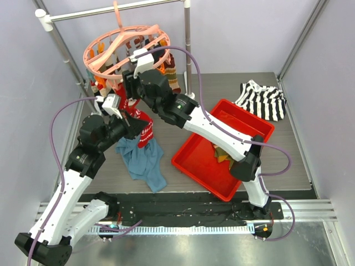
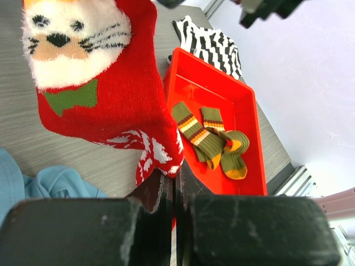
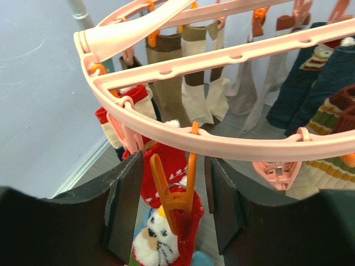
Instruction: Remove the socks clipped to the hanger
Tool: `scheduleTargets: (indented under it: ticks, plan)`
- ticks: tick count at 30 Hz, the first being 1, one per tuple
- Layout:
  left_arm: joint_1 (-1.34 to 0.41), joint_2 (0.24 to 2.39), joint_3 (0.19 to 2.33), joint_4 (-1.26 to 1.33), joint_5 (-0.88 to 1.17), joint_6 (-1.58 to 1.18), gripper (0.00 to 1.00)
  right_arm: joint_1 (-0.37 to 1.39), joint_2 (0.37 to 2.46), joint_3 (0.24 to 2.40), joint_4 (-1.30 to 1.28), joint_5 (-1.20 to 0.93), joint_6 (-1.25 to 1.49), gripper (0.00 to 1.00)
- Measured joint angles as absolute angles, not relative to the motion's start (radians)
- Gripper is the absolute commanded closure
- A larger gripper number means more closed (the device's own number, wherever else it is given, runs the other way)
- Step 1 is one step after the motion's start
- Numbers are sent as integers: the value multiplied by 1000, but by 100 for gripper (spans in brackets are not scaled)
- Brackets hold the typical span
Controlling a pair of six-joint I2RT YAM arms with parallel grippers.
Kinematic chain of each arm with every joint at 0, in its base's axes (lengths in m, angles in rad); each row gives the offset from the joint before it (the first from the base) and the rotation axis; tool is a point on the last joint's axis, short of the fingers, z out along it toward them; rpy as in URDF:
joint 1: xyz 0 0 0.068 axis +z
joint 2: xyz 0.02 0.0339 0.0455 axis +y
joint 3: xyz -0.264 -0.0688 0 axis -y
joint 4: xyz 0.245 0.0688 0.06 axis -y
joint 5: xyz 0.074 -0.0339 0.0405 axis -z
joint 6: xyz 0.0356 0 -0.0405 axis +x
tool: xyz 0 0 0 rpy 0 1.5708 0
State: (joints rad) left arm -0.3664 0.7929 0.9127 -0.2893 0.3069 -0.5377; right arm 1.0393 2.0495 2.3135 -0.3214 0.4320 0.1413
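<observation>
The salmon-pink hanger [image 1: 127, 47] hangs from the rail with several socks [image 3: 188, 83] clipped round its ring [image 3: 238, 147]. One red sock [image 1: 145, 130] with a white cat face [image 2: 77, 39] hangs from an orange clip [image 3: 173, 194]. My right gripper [image 3: 172, 208] is open, with one finger on each side of that clip and not pressing it. My left gripper [image 2: 175, 185] is shut on the red sock's lower end [image 2: 161, 160], below the hanger. Two olive-orange socks [image 2: 213, 138] lie in the red tray [image 2: 247, 105].
The red tray [image 1: 191, 163] sits right of centre on the table. A plain blue cloth [image 1: 145, 163] lies under the left arm. A black-and-white striped garment [image 1: 263, 100] lies at the back right. The grey rail [image 1: 111, 11] and its uprights stand behind the hanger.
</observation>
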Motion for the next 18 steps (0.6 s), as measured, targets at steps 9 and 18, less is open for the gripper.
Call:
scheduleTargets:
  ticks: [9,18]
  plan:
    - [-366,799,916,-289,307,-537,100,1046,2085,2331,-323,509,130,53]
    - [-366,803,916,-289,306,-537,100,1047,2095,2331,-314,566,128,99]
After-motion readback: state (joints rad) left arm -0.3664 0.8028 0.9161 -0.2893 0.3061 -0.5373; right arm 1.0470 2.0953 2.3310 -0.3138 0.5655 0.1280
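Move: The orange clip holding the red sock lies just off the right fingertips, about 2 cm ahead and 2 cm below. The hanger rim runs some 3 cm ahead and 2 cm above that hand; a pink clip sits 1 cm ahead, 4 cm left and 1 cm below. The red sock hangs roughly 8 cm under the hand, 4 cm back and 2 cm right. From the left hand the orange clip is about 12 cm ahead, 6 cm left and 8 cm up. Forward and down together, by about 2 cm each, the right hand brings its half-open fingers around the splayed arms of the orange clip under the hanger rim, turning clockwise by some 5 degrees. Once down there, it closes and pinches the two arms from both sides, while the left hand stays in place with its grip on the red sock. ##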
